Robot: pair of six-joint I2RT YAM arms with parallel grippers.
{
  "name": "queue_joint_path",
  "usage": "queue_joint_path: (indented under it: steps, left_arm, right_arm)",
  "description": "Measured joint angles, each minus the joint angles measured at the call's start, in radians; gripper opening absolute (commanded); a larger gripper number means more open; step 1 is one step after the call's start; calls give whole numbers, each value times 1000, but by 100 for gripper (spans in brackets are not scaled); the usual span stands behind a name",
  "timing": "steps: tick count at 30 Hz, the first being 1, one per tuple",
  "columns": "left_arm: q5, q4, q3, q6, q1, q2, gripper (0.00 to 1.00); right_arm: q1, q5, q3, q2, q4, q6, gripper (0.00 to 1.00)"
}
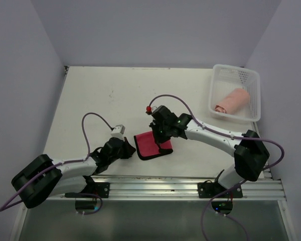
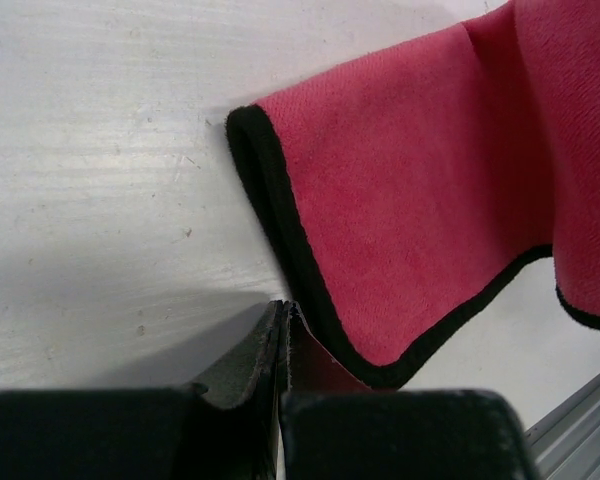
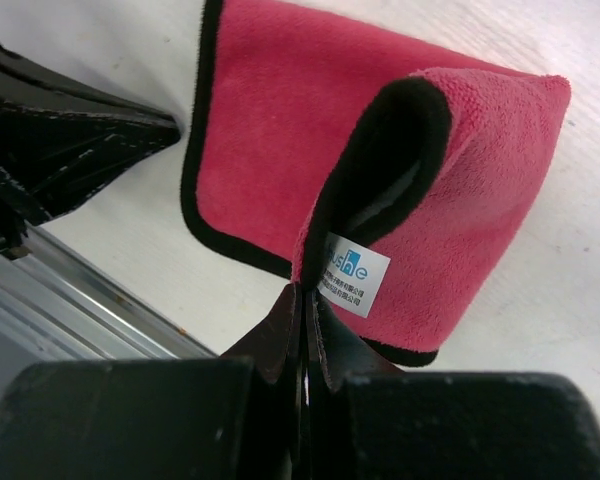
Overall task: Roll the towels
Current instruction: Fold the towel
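The red cloth with dark trim (image 1: 149, 146) lies part folded on the white table, just ahead of the front rail. My right gripper (image 1: 163, 136) is shut on its lifted edge. In the right wrist view the trim beside the white tag (image 3: 355, 275) is pinched at the jaw tips (image 3: 305, 287), and the cloth (image 3: 280, 130) curls up into a loop. My left gripper (image 1: 132, 149) is shut, its tips (image 2: 283, 306) touching the black trim of the cloth (image 2: 410, 200) with nothing seen between them. The salmon-pink towel (image 1: 233, 100) lies rolled in the basket.
The white perforated basket (image 1: 214, 90) stands at the table's back right corner. A metal rail (image 1: 180, 183) runs along the near edge, close behind both grippers. Pale walls close in the table on three sides.
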Motion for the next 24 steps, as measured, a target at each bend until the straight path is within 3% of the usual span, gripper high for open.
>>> queue_joint_path:
  steps: [24]
  left_arm:
    - [-1,0,-22,-22,0,-43,0]
  right_arm:
    - [95,-84,77,197,94,60,0]
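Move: About 9 cm to the right hand's left, 5 cm nearer the base and 9 cm below it lies the red towel's near left corner, towards which its pinched edge is being folded. The towel's far left corner is some 11 cm left and 6 cm ahead, and the right-hand fold about 5 cm to its right and 1 cm ahead. From the shut left fingertips, the near left corner is roughly 4 cm back and 2 cm right, 1 cm below. Carrying the still-pinched, labelled black edge of the towel over the lower layer, the right hand goes about 6 cm left towards the towel's left edge, easing some 2 cm back and sinking about 3 cm, mostly in the middle of the travel. Its shut fingers tip slightly steeper. The left fingertips stay shut at the left edge, rising barely half a centimetre. ##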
